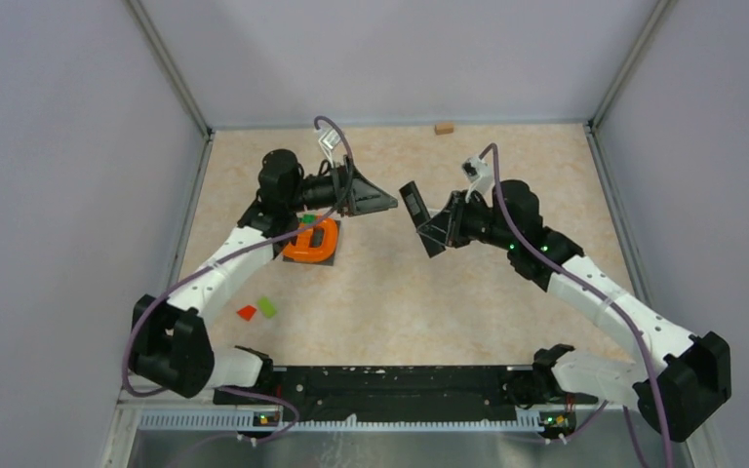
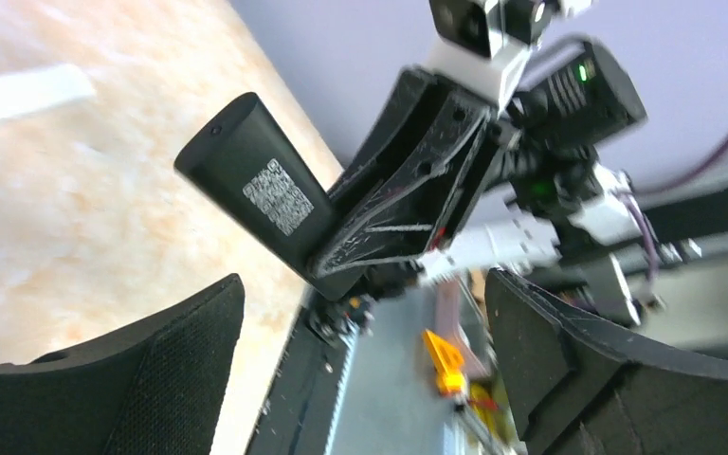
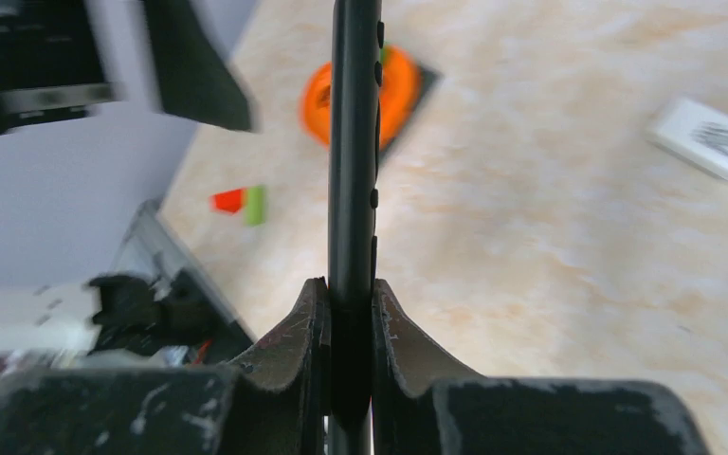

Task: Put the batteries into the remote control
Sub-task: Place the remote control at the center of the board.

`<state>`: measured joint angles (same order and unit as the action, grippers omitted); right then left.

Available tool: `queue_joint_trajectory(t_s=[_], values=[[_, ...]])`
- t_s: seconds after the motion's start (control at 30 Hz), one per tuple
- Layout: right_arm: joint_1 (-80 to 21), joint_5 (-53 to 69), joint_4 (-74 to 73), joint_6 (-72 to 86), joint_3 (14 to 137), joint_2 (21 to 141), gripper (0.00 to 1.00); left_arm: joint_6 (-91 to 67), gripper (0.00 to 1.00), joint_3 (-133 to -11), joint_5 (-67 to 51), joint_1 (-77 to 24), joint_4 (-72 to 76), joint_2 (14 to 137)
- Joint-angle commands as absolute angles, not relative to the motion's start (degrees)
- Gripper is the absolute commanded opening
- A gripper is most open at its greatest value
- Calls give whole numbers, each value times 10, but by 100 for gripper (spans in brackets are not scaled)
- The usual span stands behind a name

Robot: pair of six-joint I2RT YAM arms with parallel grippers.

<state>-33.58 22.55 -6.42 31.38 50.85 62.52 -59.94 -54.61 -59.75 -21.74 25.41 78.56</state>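
The black remote control is held off the table, gripped by its lower end in my right gripper, which is shut on it. In the right wrist view the remote control stands edge-on, clamped at my right gripper. My left gripper hangs just left of it, open and empty. From the left wrist, the remote control shows its labelled back beyond my left gripper. No batteries show in any view.
An orange holder lies on a dark mat under the left arm, with something green at its top edge. Red and green blocks lie at the near left. A white labelled piece lies on the table. A small wooden block sits by the back wall.
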Motion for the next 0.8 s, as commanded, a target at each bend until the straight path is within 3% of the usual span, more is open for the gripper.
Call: queue_joint_trajectory(t_s=[0.0, 0.2, 0.37, 0.77], values=[[-330, -5, -177, 283, 542, 615, 0, -356, 99, -630, -385, -212, -88, 720], [-321, -274, -299, 322, 521, 682, 0, -338, 99, -616, -242, -210, -132, 680], [-293, -388, -340, 362, 500, 712, 0, -330, 99, -614, -221, -209, -143, 670], [-220, -388, -268, 365, 458, 847, 0, -320, 99, -620, -201, -202, -168, 665]])
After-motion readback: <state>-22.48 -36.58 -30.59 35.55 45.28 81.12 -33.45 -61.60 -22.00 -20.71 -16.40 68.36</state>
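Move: Open table to the right of the white box is where the right hand is taking the remote control: roughly 25 cm to that hand's right, 4 cm ahead and 23 cm below. The white box's middle lies about 18 cm ahead of the right hand, 7 cm to its right and 24 cm below. From the emptied left hand, the open table spot is some 36 cm to the right, 3 cm ahead and 29 cm down. Swinging right and down at once, the right hand carries the pinched remote control about 24 cm to the right and 20 cm lower, towards the open table beyond the white box. Its wrist turns some 80 degrees, clockwise and over, so the fingers go from pointing left and ahead to steeply down. The left hand, fingers still wide open, backs off left and forward, sinking a little. ##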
